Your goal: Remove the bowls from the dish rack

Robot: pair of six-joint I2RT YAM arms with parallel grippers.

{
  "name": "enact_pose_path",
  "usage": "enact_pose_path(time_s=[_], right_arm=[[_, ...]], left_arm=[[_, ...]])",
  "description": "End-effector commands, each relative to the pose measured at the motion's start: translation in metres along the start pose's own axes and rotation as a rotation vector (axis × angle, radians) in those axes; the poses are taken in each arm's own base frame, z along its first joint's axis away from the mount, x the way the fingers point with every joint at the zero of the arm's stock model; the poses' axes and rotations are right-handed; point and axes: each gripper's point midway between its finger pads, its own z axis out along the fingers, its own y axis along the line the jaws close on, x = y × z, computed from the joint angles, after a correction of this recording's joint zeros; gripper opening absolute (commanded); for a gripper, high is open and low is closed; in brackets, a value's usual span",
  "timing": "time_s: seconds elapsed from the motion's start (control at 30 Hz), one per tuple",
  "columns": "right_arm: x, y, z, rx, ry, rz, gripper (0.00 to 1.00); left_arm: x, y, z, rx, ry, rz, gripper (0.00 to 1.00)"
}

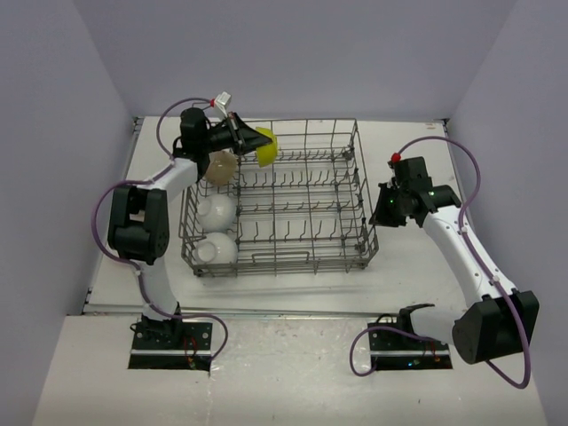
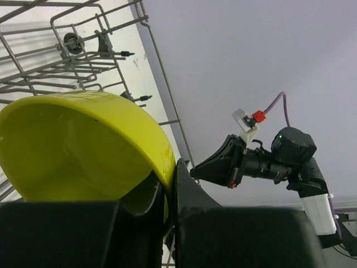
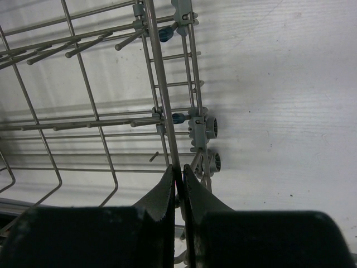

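The grey wire dish rack stands mid-table. My left gripper is shut on the rim of a yellow bowl and holds it above the rack's far left corner; in the left wrist view the yellow bowl fills the left side, pinched by the left gripper. A beige bowl and two white bowls sit along the rack's left side. My right gripper is shut on the rack's right rim wire, as the right wrist view shows.
The rack's grey roller wheels stick out on its right side over the white table. Lavender walls close in the table at the back and both sides. The right arm shows across the left wrist view.
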Motion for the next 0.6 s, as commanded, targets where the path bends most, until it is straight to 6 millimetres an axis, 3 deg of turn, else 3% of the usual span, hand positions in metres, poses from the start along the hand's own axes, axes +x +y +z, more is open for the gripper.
enact_pose_path(time_s=[0.0,0.1,0.4,0.57], right_arm=[[-0.009,-0.009,-0.001,0.057,-0.029,0.046,0.0],[-0.008,-0.014,-0.001,0.086,-0.039,0.065,0.0],[-0.001,-0.032,-0.006,0.189,-0.075,0.194,0.0],[0.005,-0.04,-0.01,0.22,-0.098,0.239,0.0]], left_arm=[[-0.011,0.029,-0.012,0.003,0.0,-0.058,0.0],[-0.017,0.012,-0.012,0.027,-0.001,-0.032,0.0],[-0.047,-0.075,-0.023,0.1,-0.073,0.113,0.0],[-0.056,-0.112,-0.03,0.131,-0.12,0.173,0.0]])
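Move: Beyond and left of the rack-side tan bowl lies the likely set-down place for the held lime bowl: the counter strip left of the rack, about 30 cm left of the left hand, 12 cm back and 22 cm below. The tan bowl sits about 10 cm left, 2 cm back and 13 cm lower; the nearer white bowl is 11 cm left, 15 cm back. The right hand has the rack's right-side rod between its fingers, that strip some 60 cm left, 7 cm ahead, 13 cm below. Raising the lime bowl about 5 cm, still pinched by its rim, the left hand goes slowly straight up at first, then faster with a small swing forward and left, up over the rack's far side; its wrist hardly turns. The right hand stays on the rack's side rod, fingers shut, turning clockwise not quite 10 degrees. ##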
